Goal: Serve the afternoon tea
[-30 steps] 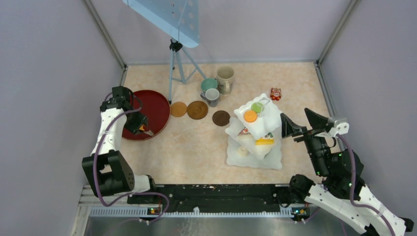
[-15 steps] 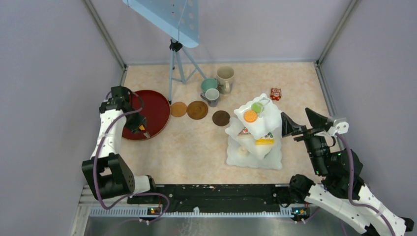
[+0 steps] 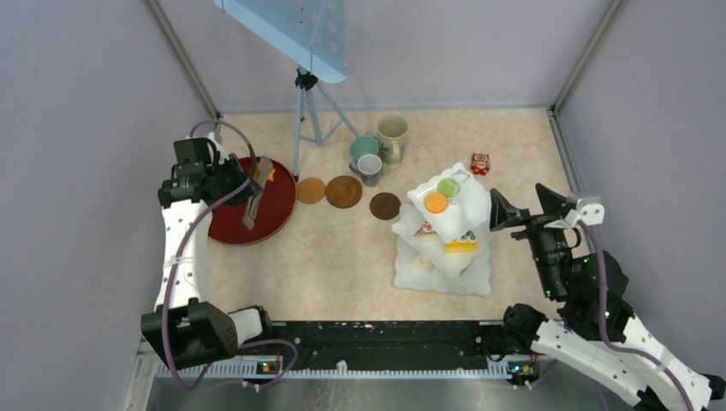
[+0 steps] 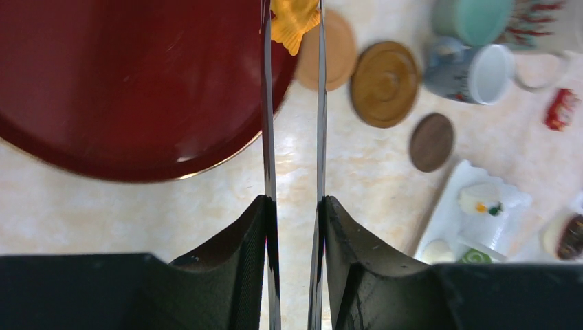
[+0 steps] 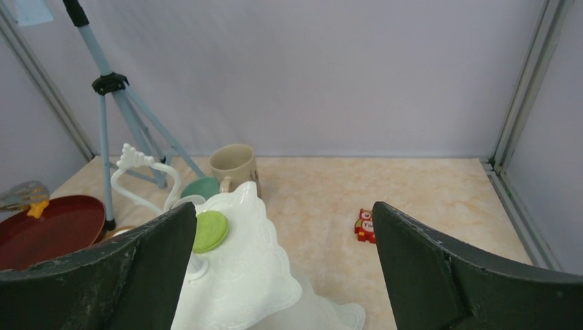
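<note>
My left gripper (image 4: 293, 206) is shut on the long metal tongs (image 4: 265, 124), holding them above the dark-red tray (image 3: 278, 205). A yellow toy cake (image 4: 294, 24) is pinched between the tong tips near the tray's far right rim. The white three-tier stand (image 3: 467, 210) carries an orange cookie (image 3: 436, 202) and a green cookie (image 5: 210, 230) on top, with more cakes on the tiers below. My right gripper (image 3: 505, 218) is open just right of the stand, with nothing between its fingers. Three brown coasters (image 3: 343, 191) lie between tray and stand. Beige (image 3: 392, 135), teal (image 3: 364, 147) and grey (image 3: 370, 167) mugs cluster behind them.
A tripod (image 3: 304, 111) with a blue board stands at the back, just beyond the tray. A small red owl toy (image 3: 479, 163) lies on the table behind the stand. Walls close in the table on three sides.
My left arm has risen and swung the tongs from the tray's near edge toward its far right rim, carrying the yellow cake. The right arm has barely moved.
</note>
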Controlling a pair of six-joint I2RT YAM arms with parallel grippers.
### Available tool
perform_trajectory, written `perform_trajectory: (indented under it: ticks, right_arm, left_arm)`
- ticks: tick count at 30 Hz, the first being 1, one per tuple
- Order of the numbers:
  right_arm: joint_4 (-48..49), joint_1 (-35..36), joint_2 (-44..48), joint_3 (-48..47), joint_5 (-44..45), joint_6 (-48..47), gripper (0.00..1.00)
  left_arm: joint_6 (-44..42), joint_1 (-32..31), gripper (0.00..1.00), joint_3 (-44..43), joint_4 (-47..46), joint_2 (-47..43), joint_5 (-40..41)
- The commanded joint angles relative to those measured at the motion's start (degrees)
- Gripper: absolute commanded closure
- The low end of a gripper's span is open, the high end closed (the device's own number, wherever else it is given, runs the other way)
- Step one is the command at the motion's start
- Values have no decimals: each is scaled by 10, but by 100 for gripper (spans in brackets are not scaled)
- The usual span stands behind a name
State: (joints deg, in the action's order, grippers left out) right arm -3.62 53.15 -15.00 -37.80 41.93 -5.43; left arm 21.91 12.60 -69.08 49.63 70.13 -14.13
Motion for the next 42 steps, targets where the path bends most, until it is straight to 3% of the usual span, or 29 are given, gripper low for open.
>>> perform_trajectory:
  ticks: [1,6,12,19,27,37,42]
  right_arm:
    - [15,8,-23,-51,12,-20,3]
    - [14,8,-48,-83,18,-35,1]
    - [22,9,-69,-113,32,-52,1]
    - [30,9,-87,-138,55,-58,2]
    - [71,9,-99,-141,82,-79,2]
    - [83,9,-113,-152,89,-88,2]
    - [79,9,-109,-154,94,-85,2]
  left_arm:
    - [-57,-6,78,-52,-52,-45,-134]
    - [-60,-51,77,-55,-97,-70,-252]
    - [-102,-192,77,-91,-104,-74,-266]
    - [-142,-233,76,-106,-130,-89,-374]
    - [-153,-309,76,-131,-146,-86,-444]
    - [-158,-407,76,-150,-156,-72,-476]
    - [-142,-482,77,-143,-194,-59,-422]
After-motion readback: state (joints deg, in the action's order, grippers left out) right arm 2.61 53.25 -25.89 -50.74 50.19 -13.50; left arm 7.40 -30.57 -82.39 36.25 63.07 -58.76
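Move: My left hand holds the tongs with the orange fish biscuit in them. The stand's top tier lies about 50 cm to its right, some 4 cm nearer me and roughly level in height. On that tier the orange round biscuit is about 46 cm right and 5 cm back. On the way, the dark coaster is 34 cm right, 7 cm ahead, on the table. From my right hand the top tier is about 7 cm ahead, 10 cm left, 12 cm below. Keeping its grip on the tongs and fish biscuit, my left hand climbs away from the red tray while sweeping right, then draws back too: about 27 cm right, 19 up, 16 back. It turns clockwise some 85 degrees and tips up, swinging the tong ends towards the stand's top tier. My empty right hand, fingers wide, rises about 7 cm and edges right, away from the stand. ##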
